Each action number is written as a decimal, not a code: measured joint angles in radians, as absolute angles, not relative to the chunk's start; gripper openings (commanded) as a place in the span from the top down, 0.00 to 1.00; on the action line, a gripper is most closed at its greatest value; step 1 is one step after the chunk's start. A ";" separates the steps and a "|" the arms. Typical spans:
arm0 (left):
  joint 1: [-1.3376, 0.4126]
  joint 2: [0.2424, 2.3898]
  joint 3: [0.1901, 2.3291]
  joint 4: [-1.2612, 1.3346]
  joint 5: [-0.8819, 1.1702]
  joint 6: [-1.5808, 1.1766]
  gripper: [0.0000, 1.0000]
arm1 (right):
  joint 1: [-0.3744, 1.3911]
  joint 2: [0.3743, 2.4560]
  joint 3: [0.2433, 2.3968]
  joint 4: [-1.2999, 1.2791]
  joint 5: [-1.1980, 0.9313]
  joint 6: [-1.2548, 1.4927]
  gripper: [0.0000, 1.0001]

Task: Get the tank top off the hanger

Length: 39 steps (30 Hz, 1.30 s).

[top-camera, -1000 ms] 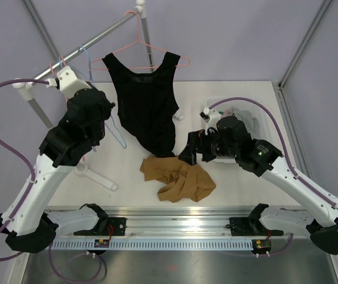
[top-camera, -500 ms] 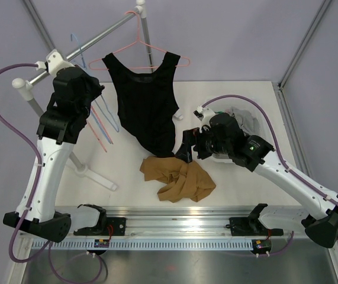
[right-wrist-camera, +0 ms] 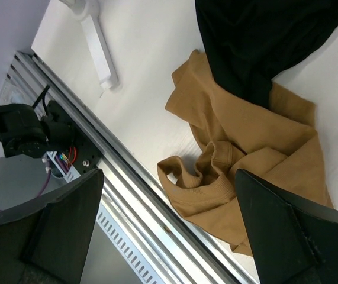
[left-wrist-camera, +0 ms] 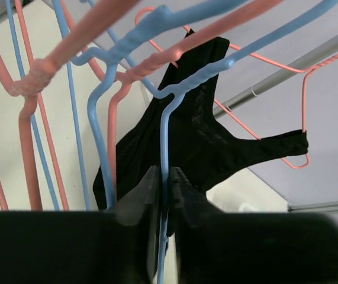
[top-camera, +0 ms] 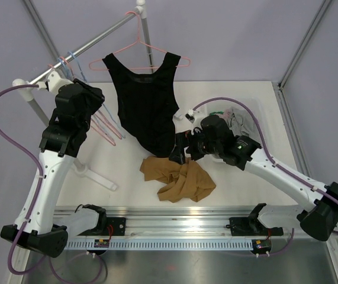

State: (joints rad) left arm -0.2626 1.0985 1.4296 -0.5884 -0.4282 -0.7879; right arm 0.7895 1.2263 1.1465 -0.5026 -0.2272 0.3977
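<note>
The black tank top hangs on a pink hanger from the slanted rail, its hem resting on the table. In the left wrist view the tank top and its pink hanger lie beyond a bunch of bare hangers. My left gripper is up by the rail, left of the top. Its jaws are opening around the wire of a blue hanger. My right gripper is wide open well above the table beside the hem, with nothing between its fingers.
A tan garment lies crumpled in front of the hem, directly under the right gripper. Several bare pink and blue hangers dangle from the rail. The rack's white foot lies left. A bin of clothes sits right.
My left arm lowered the blue hanger slightly at the rail among the other hangers. My right arm slid left towards the tank top's hem, still open.
</note>
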 measured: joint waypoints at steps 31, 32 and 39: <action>-0.262 0.480 1.393 -0.884 0.058 -0.464 0.01 | 1.100 1.695 1.309 -0.715 0.395 0.400 1.00; -0.262 0.469 1.389 -0.907 0.056 -0.447 0.01 | 1.100 1.665 1.338 -0.745 0.404 0.400 1.00; -0.262 0.434 1.369 -1.005 0.050 -0.380 0.01 | 1.101 1.507 1.639 -0.916 0.465 0.374 1.00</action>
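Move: The brown tank top lies crumpled on the table some 22 cm below the open right hand, almost straight under it. From that hand, the middle of the hanging black tank top is about 20 cm ahead and 13 cm left, roughly level; the white bin is 24 cm ahead, 23 cm right and 20 cm down. The left hand has the blue hanger between its fingertips; the rail's hooking spot lies about 4 cm ahead, 8 cm left and 8 cm above it. The right hand pinches the brown tank top: it sinks about 22 cm with a roll of nearly 40 degrees, shuts its fingers on the cloth and lifts it steeply, some 25 cm. Meanwhile the left fingers open wide and let go of the blue hanger, and that hand backs off over 20 cm, swinging out right and up, then sinking, while turning about 30 degrees clockwise. ##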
